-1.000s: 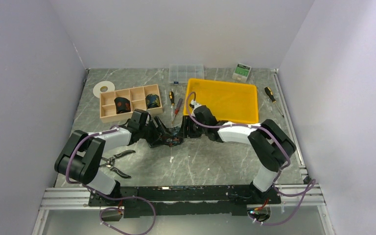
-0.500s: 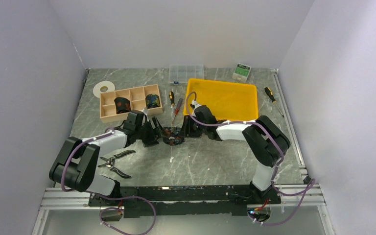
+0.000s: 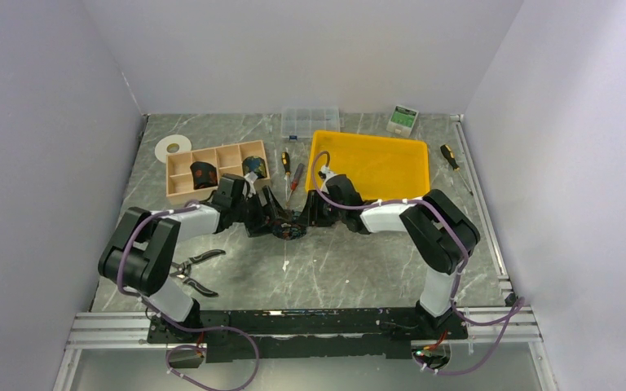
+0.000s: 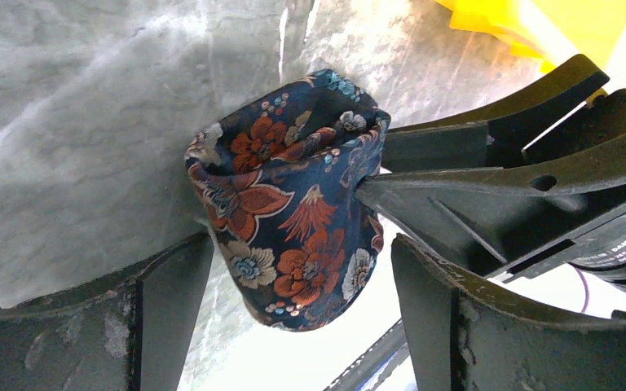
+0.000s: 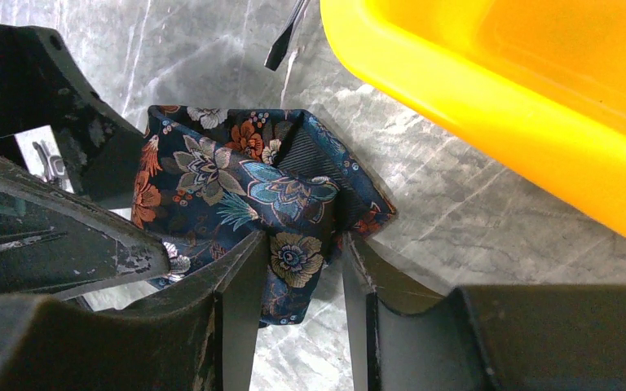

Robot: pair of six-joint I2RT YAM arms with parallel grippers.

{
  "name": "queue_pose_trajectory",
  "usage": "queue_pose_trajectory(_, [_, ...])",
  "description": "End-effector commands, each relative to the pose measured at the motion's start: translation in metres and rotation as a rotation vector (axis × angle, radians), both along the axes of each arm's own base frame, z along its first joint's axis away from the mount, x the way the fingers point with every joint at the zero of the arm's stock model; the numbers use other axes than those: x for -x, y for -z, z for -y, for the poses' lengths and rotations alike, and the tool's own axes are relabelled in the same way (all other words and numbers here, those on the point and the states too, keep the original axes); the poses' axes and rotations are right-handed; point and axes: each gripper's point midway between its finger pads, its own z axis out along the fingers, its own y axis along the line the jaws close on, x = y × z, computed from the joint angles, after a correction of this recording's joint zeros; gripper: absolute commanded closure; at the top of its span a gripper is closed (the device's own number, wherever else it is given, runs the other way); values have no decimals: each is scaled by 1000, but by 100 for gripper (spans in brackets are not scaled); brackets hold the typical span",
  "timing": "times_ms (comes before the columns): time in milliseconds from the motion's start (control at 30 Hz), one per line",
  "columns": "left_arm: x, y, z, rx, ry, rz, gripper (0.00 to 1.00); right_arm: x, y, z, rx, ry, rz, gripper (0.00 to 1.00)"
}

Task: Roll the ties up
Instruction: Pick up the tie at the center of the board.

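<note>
A rolled tie (image 3: 290,229), a dark navy coil with orange and teal flowers, stands on the marble table between my two grippers. In the left wrist view the tie (image 4: 293,220) sits between the wide-apart fingers of my left gripper (image 4: 300,243), with a gap on each side. My left gripper (image 3: 267,214) is open. My right gripper (image 5: 303,240) is closing on a fold of the tie (image 5: 244,187), reaching in from the right (image 3: 308,213). Two more rolled ties (image 3: 204,173) (image 3: 253,167) stand in the wooden organiser (image 3: 212,195).
A yellow tray (image 3: 371,137) lies just behind the right gripper. Two screwdrivers (image 3: 287,163) (image 3: 296,179) lie behind the coil. Black-handled pliers (image 3: 191,273) sit at front left. A tape roll (image 3: 172,147), a clear parts box (image 3: 310,121), a small box (image 3: 403,119) and another screwdriver (image 3: 450,156) are at the back.
My left gripper's jaws have spread wider off the coil and the left arm has shifted a little toward the back. The right jaws have narrowed on the tie.
</note>
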Motion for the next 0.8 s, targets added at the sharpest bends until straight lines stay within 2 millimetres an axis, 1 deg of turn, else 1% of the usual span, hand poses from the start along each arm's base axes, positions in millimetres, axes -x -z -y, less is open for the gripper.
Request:
queue_pose_trajectory(0, [8, 13, 10, 79, -29, -112, 13, 10, 43, 28, 132, 39, -62, 59])
queue_pose_trajectory(100, [11, 19, 14, 117, -55, -174, 14, 10, 43, 28, 129, 39, -59, 59])
queue_pose_trajectory(233, [14, 25, 14, 112, -66, -216, 19, 10, 42, 27, 127, 36, -56, 59])
queue_pose_trajectory(500, [15, 31, 15, 110, -49, -223, 40, 10, 44, 26, 126, 32, -59, 60])
queue_pose_trajectory(600, [15, 32, 15, 105, -41, -223, 45, 10, 44, 25, 125, 30, -59, 61])
queue_pose_trajectory(667, [15, 32, 15, 103, -39, -223, 45, 10, 44, 25, 124, 29, -60, 61])
queue_pose_trajectory(767, [13, 31, 14, 93, -38, -218, 37, 10, 45, 25, 125, 28, -61, 61])
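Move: The rolled tie lies about 4 cm to the right of the open left hand, 1 cm back and 1 cm lower. The red screwdriver is some 11 cm ahead and 6 cm right of the left hand; the yellow bin's middle is about 13 cm ahead and 24 cm right. From the right hand, already pinching the tie's end, the roll is roughly 4 cm left and 1 cm back. Left hand slides 2 cm right, sinks 1 cm, tilts and pinches the tie roll; right hand keeps its grip. ##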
